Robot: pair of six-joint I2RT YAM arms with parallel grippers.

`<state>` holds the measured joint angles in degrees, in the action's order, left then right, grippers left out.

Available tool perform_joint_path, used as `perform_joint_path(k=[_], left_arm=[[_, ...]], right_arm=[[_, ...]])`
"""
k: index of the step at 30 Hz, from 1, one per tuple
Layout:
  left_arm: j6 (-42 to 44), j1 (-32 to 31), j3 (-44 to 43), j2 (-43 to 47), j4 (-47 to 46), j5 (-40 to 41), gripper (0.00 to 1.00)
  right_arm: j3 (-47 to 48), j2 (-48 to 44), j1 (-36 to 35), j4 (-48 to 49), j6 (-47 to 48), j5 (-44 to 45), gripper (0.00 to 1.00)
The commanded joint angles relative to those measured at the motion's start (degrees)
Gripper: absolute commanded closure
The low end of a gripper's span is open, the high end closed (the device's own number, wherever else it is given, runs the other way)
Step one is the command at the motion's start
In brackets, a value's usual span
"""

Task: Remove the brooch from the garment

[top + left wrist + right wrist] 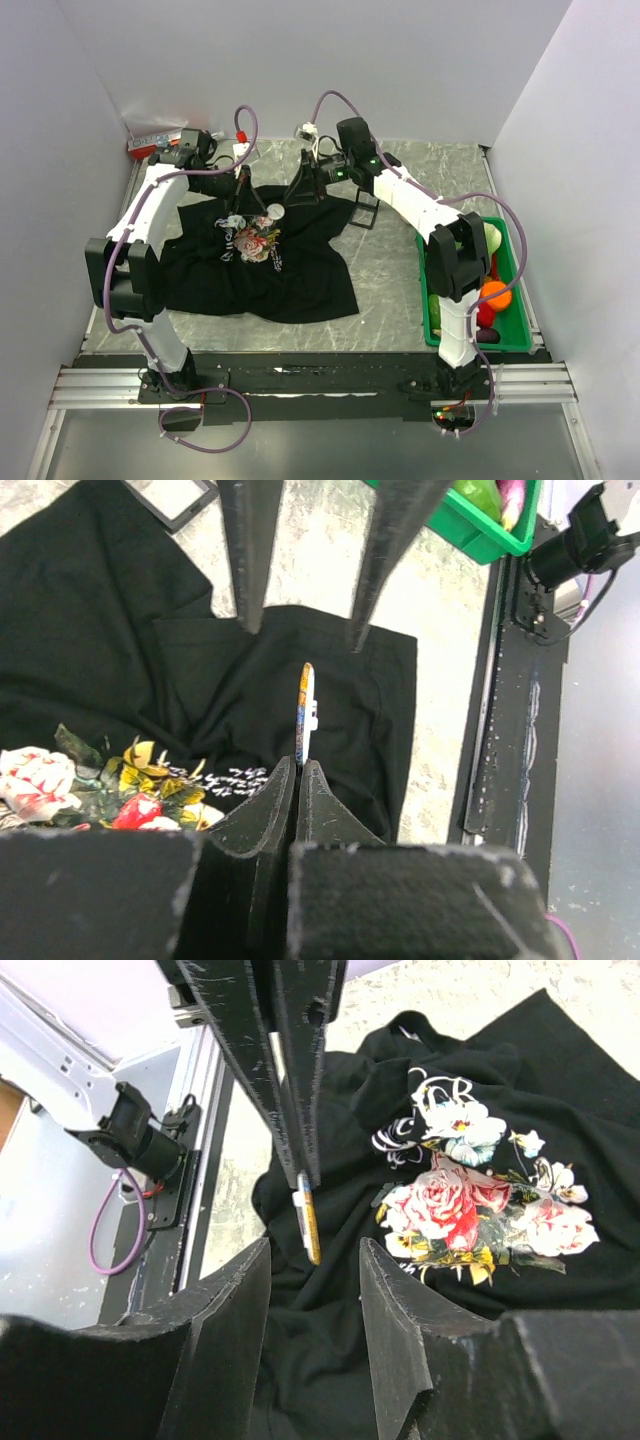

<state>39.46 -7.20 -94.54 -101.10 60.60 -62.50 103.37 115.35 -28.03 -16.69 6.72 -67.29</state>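
Observation:
The garment (300, 280) is a black T-shirt spread on the table, rose print (460, 1200) facing up. The brooch (305, 715) is a small gold-and-white disc seen edge-on, and my left gripper (298, 765) is shut on it high above the dark fabric (100, 630). In the right wrist view the brooch (308, 1222) sticks out below the left gripper (305, 1175). My right gripper (312, 1245) is open, its fingers (250, 570) on either side of the brooch and apart from it. From above, the brooch (275, 211) shows as a pale dot between both grippers.
A green bin (505, 340) of fruit stands at the right side of the table. A small black frame-like box (365, 215) sits by the shirt's right sleeve. A power strip (150, 140) lies at the back left corner. Walls close in on the left, back and right.

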Motion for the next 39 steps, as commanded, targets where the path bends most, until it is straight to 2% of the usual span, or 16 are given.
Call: perform_joint_path(k=[1,27,29,36,39], left_arm=[[1.8,0.4,-2.9,-0.3,2.2,-3.5,0.99],[-3.7,0.8,-4.9,-2.0,-0.9,-3.7,0.99],[-4.1,0.8,-4.9,-2.3,-1.1,-3.6,0.99],[-5.5,0.8,-5.6,-3.1,-2.2,-3.1,0.99],[-7.2,0.9,-5.7,-3.7,-3.6,-2.2,0.99]], right_arm=[[3.5,1.7,0.3,3.0,-2.1,-2.8,0.54],[5.1,7.3,0.1,13.2,-14.0,-7.2,0.65],[5.4,7.8,0.2,13.4,-14.4,-7.2,0.67],[5.6,8.8,0.2,16.1,-16.9,-8.6,0.85],[5.5,8.8,0.3,16.1,-17.4,-8.3,0.89]])
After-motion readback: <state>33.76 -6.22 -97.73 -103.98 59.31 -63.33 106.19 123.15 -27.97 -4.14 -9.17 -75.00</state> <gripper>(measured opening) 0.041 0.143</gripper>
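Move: The brooch is already off the garment, pinched at one edge by the left fingers, its middle about 2 cm to that hand's right and 1 cm below. From the right hand it lies about 3 cm to the left, 1 cm back and 2 cm lower. From the left hand, the flower print is some 4 cm left, 4 cm back and 18 cm down; the small black frame stands roughly 17 cm right of the right hand, 3 cm farther out and 19 cm below. The brooch's free edge is what the right hand goes for: it eases about 1.5 cm to its left and a good 1 cm down, rolling some 10 degrees so its forward side dips, while its half-open fingers narrow slowly, then close quickly over that edge almost to shut. The left hand keeps its pinch on the opposite edge and drifts about 1.5 cm forward. ##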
